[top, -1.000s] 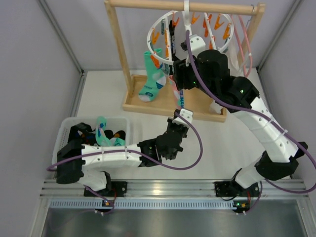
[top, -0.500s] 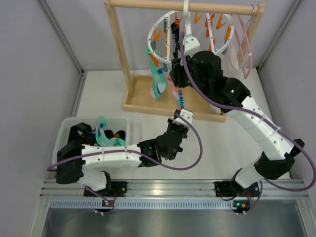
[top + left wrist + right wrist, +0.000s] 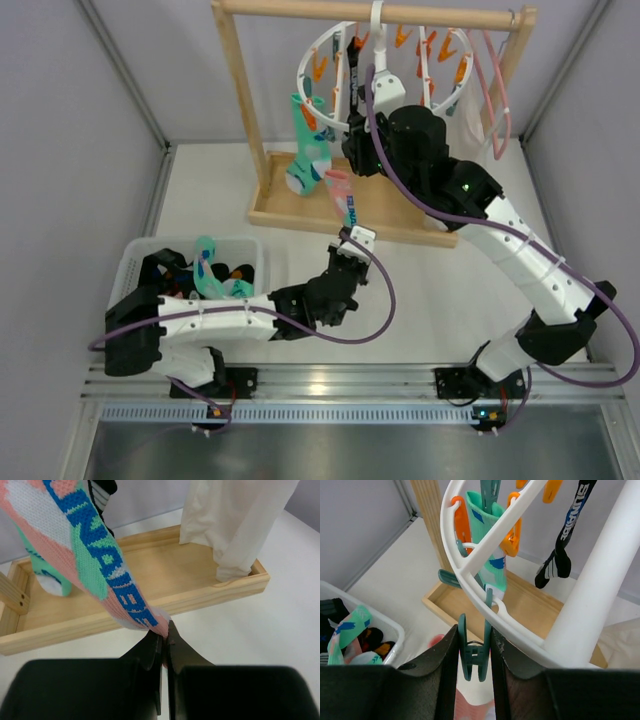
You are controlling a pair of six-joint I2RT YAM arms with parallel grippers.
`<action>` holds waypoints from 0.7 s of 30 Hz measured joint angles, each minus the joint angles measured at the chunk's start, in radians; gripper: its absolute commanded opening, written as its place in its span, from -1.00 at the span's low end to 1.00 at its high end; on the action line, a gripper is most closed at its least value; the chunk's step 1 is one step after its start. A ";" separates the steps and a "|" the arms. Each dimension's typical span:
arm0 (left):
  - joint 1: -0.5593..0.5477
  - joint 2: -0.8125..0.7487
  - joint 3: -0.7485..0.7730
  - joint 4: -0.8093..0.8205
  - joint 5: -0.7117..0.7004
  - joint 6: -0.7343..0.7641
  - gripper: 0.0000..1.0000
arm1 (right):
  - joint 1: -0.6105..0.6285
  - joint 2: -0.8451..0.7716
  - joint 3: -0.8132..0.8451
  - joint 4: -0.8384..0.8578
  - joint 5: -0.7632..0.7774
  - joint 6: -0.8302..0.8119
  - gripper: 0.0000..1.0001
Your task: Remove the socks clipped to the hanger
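Note:
The white ring hanger [image 3: 330,45] hangs from the wooden rack and also shows in the right wrist view [image 3: 485,545]. My right gripper [image 3: 475,645] is shut on a teal clip [image 3: 474,655] under the ring, squeezing it. A pink sock [image 3: 342,195] with blue lettering slants below that clip. My left gripper [image 3: 164,636] is shut on the toe of this sock [image 3: 100,555]. A teal sock [image 3: 308,150] stays clipped by orange clips [image 3: 461,522], and a black sock [image 3: 560,555] hangs behind.
The wooden rack frame [image 3: 240,90] stands on a tray base [image 3: 150,580]. A white cloth garment [image 3: 235,520] and a pink wire hanger [image 3: 495,90] hang at the right. A white basket [image 3: 135,262] with several socks sits at the left.
My left gripper has pulled the pink sock's toe slightly down and leftward. The right gripper has shifted onto the teal clip. The ring has turned and the teal sock has swung.

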 measured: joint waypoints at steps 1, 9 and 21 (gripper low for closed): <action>0.003 -0.015 -0.017 -0.002 0.000 -0.011 -1.00 | 0.000 -0.004 -0.008 0.006 0.000 0.002 -0.90; 0.045 -0.251 -0.166 -0.150 -0.050 -0.161 -1.00 | -0.025 -0.052 -0.099 0.063 -0.040 0.026 0.00; 0.257 -0.653 -0.061 -0.789 -0.194 -0.465 -1.00 | -0.037 -0.203 -0.285 0.108 -0.114 0.041 0.99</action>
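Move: The left hand holds the pink sock by its lower end; the white bin it is taken to lies about 38 cm to its left, roughly level with it front to back and some 21 cm below. The teal sock still hangs about 15 cm ahead, 8 cm left and 7 cm higher; the wooden tray is 20 cm ahead, 22 cm down. The right fingers are on the green clip, with the teal sock about 8 cm farther out, 9 cm left and 9 cm lower. Leftward and quickening, the left hand sweeps the pink sock some 23 cm away from under the hanger towards the white bin, dipping slightly before rising to about 4 cm higher and turning nearly 30 degrees counter-clockwise, fingers still shut on the sock's end. The right hand keeps its pinch at first, then opens wide, lets go of the green clip and eases back, right and down, about 4 cm in all. ##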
